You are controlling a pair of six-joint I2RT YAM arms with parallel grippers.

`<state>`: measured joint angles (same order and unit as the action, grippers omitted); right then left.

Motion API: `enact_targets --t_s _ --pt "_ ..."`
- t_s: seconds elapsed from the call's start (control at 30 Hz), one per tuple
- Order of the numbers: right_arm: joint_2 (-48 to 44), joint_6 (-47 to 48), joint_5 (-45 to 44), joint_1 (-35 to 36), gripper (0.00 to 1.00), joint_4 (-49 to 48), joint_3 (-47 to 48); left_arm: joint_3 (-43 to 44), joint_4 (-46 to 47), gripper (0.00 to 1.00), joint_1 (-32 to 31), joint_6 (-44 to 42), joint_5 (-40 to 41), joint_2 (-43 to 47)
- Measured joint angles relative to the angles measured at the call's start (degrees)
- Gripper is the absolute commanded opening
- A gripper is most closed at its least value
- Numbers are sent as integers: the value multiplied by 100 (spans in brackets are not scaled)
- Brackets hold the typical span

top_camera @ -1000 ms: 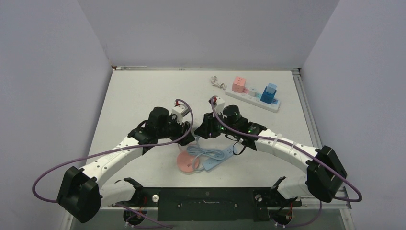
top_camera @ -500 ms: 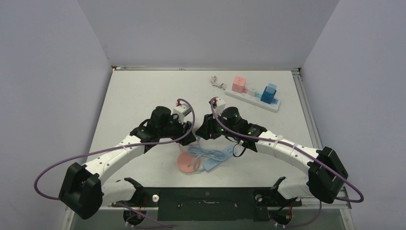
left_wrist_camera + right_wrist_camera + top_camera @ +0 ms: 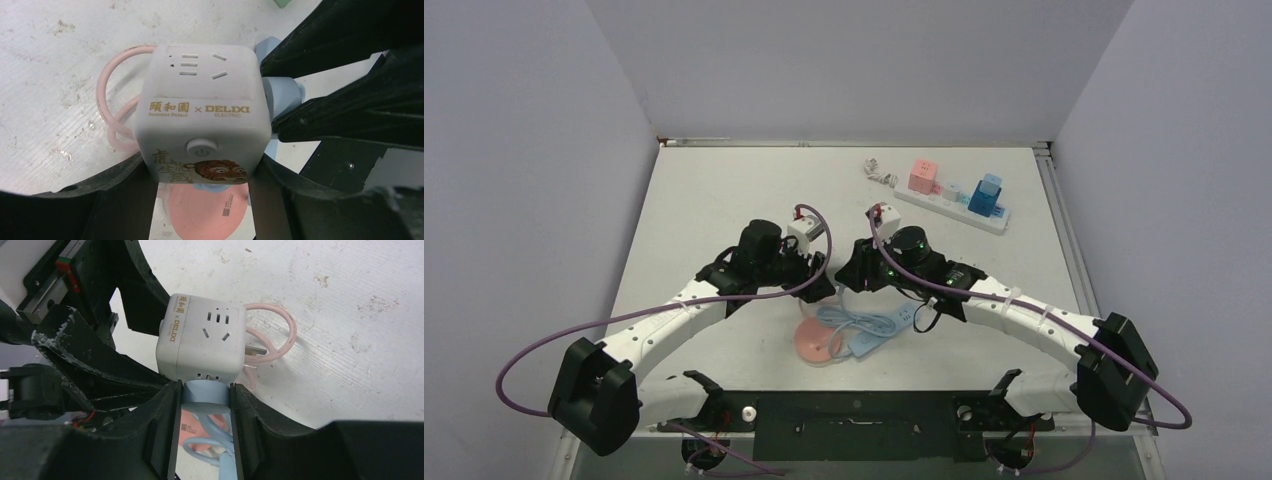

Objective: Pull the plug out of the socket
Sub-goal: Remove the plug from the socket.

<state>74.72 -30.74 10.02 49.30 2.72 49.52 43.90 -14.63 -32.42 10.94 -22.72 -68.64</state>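
A white cube socket [image 3: 202,115] with a tiger print is clamped between the fingers of my left gripper [image 3: 202,187]. A light blue round plug [image 3: 206,392] is seated in one face of the cube [image 3: 202,340]. My right gripper [image 3: 206,407] is shut on that plug, with a finger on each side. In the top view the two grippers, left [image 3: 816,282] and right [image 3: 852,280], meet at the table's middle and hide the cube. The plug's blue cable [image 3: 869,325] trails toward the near edge.
A pink disc [image 3: 816,342] lies under the blue cable, and the disc's pink cord [image 3: 280,335] loops beside it. A white power strip [image 3: 954,205] with a pink block [image 3: 923,177] and a blue block [image 3: 987,195] lies at the back right.
Both wrists have shifted slightly, the right arm a little toward the near right. Both grips are unchanged and the plug still sits in the cube.
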Motion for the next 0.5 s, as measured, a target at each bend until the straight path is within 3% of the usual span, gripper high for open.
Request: enact_targets --t_s 0.23,0.5 --pt "-229 -83 1333 -774 5 -310 -208 -15 483 0 0 37 -160 26" --pt "-313 96 634 -400 5 345 -208 -15 48 0 240 87 544 -9"
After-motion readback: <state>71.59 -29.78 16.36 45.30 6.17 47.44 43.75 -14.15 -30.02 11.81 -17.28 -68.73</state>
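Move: The right fingers already pinch the light-blue plug, which is still seated in the white cube socket; the cube's middle is about 4 cm to their left and 3 cm ahead. The left hand grips that cube, with the plug some 5 cm to its right, 3 cm back. The pink disc lies about 7 cm back from the left hand, roughly 12 cm below. From the right hand the blue cord coil is about 4 cm right and 1 cm back, the blue power strip some 10 cm right and 4 cm back, both about 14 cm down. Keep the cube gripped in the left hand and pull the two hands apart: raise both about 2 cm while drawing to the right. Then swing the left hand some 3 cm left and a little forward, sinking about 2 cm and turning slightly counter-clockwise, while the right holds to its right and sinks. The right fingers come off the plug and shut on nothing. ##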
